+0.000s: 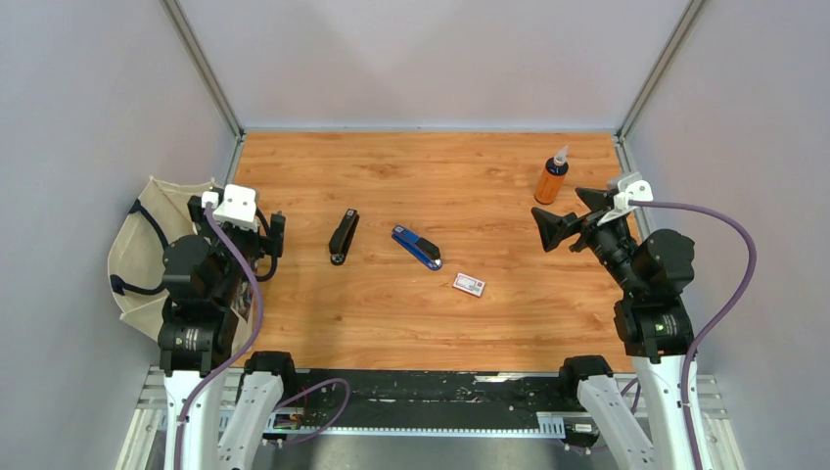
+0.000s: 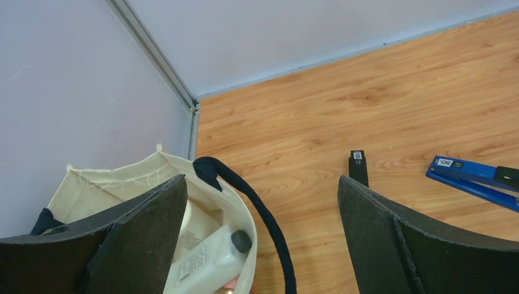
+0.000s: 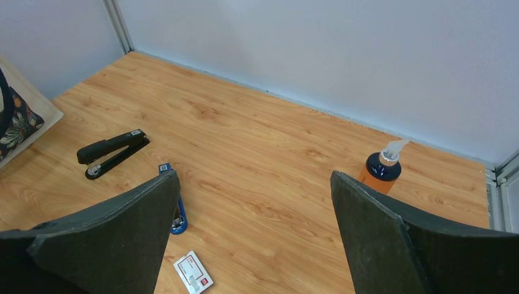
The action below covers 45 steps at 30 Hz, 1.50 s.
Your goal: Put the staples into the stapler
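Note:
A small white staples box (image 1: 469, 285) with a red-pink label lies on the wood table, right of centre; it also shows in the right wrist view (image 3: 193, 272). No staple strip shows. A blue stapler (image 1: 417, 247) lies just left of the box, partly behind my right finger (image 3: 177, 211) and at the right edge of the left wrist view (image 2: 474, 180). A black stapler (image 1: 344, 236) lies further left (image 3: 112, 152) (image 2: 358, 166). My left gripper (image 1: 274, 235) is open and empty at the table's left edge. My right gripper (image 1: 550, 230) is open and empty, above the table's right side.
An orange bottle (image 1: 551, 178) with a clear nozzle stands at the back right (image 3: 380, 172). A cream tote bag (image 1: 137, 257) with dark handles sits off the table's left edge, a white bottle (image 2: 211, 260) inside it. Grey walls close in three sides.

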Tool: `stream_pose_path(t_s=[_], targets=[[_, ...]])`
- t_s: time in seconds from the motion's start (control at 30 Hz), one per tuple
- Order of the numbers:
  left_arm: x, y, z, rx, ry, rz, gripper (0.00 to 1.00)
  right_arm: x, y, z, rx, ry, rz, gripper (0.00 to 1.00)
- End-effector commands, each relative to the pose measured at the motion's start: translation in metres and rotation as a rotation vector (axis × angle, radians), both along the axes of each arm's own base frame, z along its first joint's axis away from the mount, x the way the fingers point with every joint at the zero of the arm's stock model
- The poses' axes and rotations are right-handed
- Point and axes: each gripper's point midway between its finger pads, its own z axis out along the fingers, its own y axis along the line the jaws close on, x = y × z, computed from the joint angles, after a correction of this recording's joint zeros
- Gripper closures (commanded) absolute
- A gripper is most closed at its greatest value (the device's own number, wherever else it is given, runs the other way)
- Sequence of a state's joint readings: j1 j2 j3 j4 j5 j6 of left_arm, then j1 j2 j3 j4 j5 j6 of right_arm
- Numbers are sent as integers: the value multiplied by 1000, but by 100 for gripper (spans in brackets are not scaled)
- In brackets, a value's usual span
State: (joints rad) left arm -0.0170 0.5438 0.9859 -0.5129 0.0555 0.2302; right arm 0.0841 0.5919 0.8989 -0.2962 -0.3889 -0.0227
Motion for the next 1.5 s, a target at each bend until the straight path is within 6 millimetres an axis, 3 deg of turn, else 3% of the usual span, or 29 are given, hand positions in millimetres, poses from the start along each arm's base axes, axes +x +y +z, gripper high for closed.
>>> stream_pose_path(t_s=[0.0,0.13,0.23,0.43,0.63,0.87,1.07,1.23,1.47], targets=[[0,-1,2,9,-10,-11,0,-2,2,14,19,-41,11,0],[0,-4,-1,19,3,-30,0,-2,3,13,28,-37,17,0],[0,-11,-8,36,20,-81,0,3,8,1,-45,-45,57,0],[8,-46,-31,31,147,-291,0,2,33,-43,-138,6,251,0],[17,-79,-66,-10,275,-465,0,12,43,-87,-189,176,314,0],[30,-139,-110,-82,429,-692,0,15,63,-144,-375,276,368,0],[40,-190,-137,-231,595,-823,0,2,74,-201,-537,341,462,0],[43,-229,-151,-296,641,-902,0,-4,79,-226,-585,391,513,1],[31,-278,-179,-436,828,-983,0,-1,85,-260,-646,495,536,3]])
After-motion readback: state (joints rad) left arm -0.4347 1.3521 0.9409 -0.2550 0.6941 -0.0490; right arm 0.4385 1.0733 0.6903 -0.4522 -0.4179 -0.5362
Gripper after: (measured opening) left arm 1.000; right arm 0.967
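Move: The blue stapler is about 28 cm to the left hand's right, 12 cm ahead and some 34 cm below; the black stapler stands short of it, 12 cm right and 15 cm ahead of that hand. From the right hand, the white staple box lies about 13 cm left, 3 cm ahead and 34 cm down, with the blue stapler beyond it, 24 cm left and 12 cm ahead. Left hand sweeps right and down towards the blue stapler; right sinks 25 cm towards the staple box, both open. ##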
